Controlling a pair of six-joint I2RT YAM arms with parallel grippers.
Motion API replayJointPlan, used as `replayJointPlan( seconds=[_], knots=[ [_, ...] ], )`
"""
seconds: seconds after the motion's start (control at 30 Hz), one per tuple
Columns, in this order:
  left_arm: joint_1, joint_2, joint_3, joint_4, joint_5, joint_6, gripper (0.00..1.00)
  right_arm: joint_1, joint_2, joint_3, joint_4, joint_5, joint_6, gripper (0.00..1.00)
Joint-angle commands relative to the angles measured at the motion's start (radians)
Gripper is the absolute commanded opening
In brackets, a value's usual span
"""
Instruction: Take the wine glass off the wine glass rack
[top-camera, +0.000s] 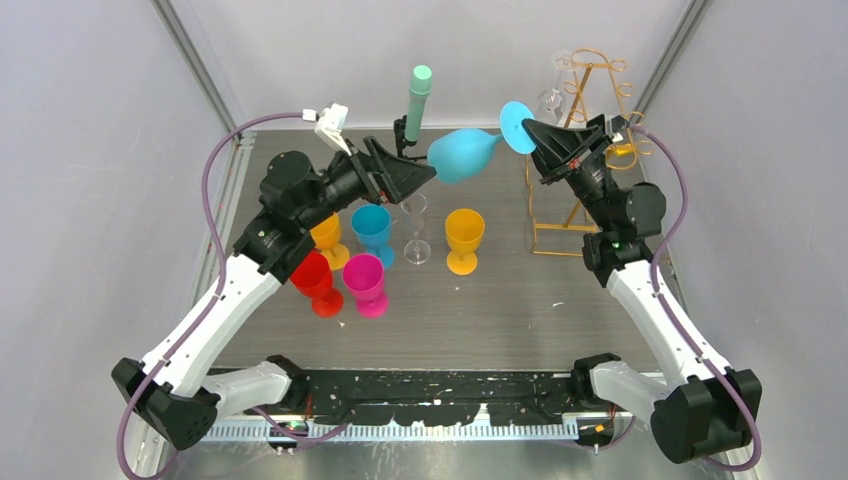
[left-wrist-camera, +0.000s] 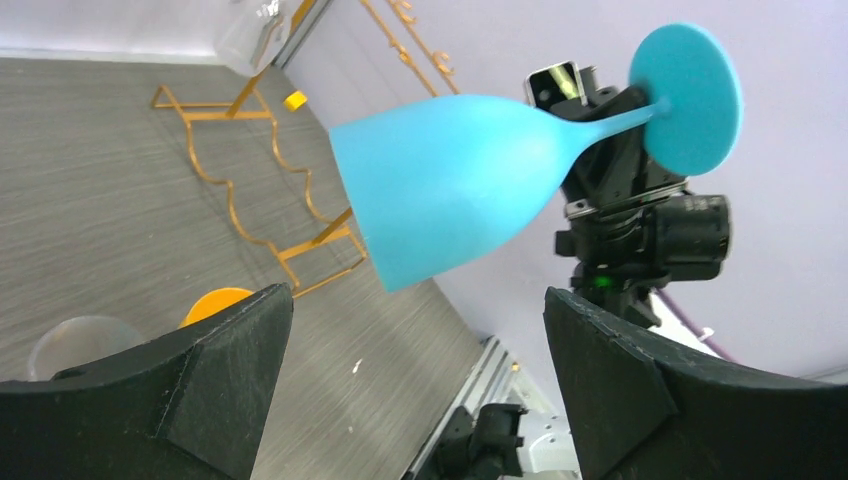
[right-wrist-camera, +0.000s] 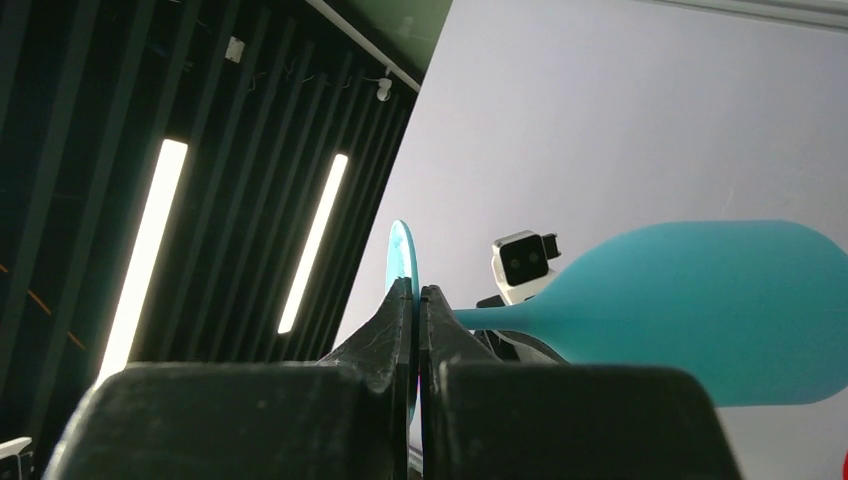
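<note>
A teal wine glass (top-camera: 466, 152) hangs in the air on its side, bowl to the left, foot to the right, clear of the gold wire rack (top-camera: 590, 150) at the back right. My right gripper (top-camera: 528, 134) is shut on the disc foot (right-wrist-camera: 403, 262); the bowl (right-wrist-camera: 720, 305) sticks out to the right in the right wrist view. My left gripper (top-camera: 428, 172) is open, its tips right beside the bowl's rim. In the left wrist view the bowl (left-wrist-camera: 450, 185) floats above and between my wide-apart fingers (left-wrist-camera: 220, 360), not touching them. A clear glass (top-camera: 553, 98) still hangs on the rack.
Several cups stand mid-table: orange (top-camera: 464, 239), blue (top-camera: 372, 231), pink (top-camera: 364, 283), red (top-camera: 316, 281), a second orange (top-camera: 327, 238) and a clear glass (top-camera: 416, 230). A black tripod with a mint-green cylinder (top-camera: 418, 98) stands at the back. Grey walls close in the sides.
</note>
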Motion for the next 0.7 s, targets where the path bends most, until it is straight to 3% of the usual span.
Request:
replayJointPlan(
  seconds=[0.0,0.17,0.43,0.53,0.67],
  knots=[
    [0.024,-0.020,-0.014,0.151,0.083,-0.083,1.00,0.039,-0.014,-0.009,0.102,0.070,0.043,0.00],
    [0.031,-0.015,-0.004,0.234,0.203,-0.192,1.00,0.065,-0.012,-0.027,0.132,0.094,0.074,0.00],
    [0.033,-0.020,-0.006,0.312,0.271,-0.306,1.00,0.109,0.024,-0.025,0.237,0.119,0.120,0.00],
    [0.035,-0.027,-0.008,0.328,0.270,-0.335,0.98,0.117,0.027,-0.025,0.263,0.128,0.126,0.00],
    [0.037,-0.065,-0.007,0.240,0.195,-0.266,0.96,0.117,-0.010,-0.024,0.221,0.146,0.062,0.00]
  ],
)
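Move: The blue wine glass hangs in the air, its foot still pinched by the right hand; the glass's middle is some 8 cm to that hand's left, 3 cm back and 3 cm lower. From the open left hand it lies about 9 cm right, 4 cm ahead and 5 cm above. Over 30 cm below the left hand stand the clear glass, about 6 cm ahead and level sideways, and the orange glass, 4 cm ahead and 10 cm right. The blue glass's bowl is what the left hand works up towards: with fingers kept wide open, that hand rises about 6 cm while drawing back some 4 cm, its wrist rolling left side down and swinging clockwise, some 20 degrees in all. The right hand keeps its pinch on the foot and eases a little left, back and up, tilting the bowl towards the left hand. ##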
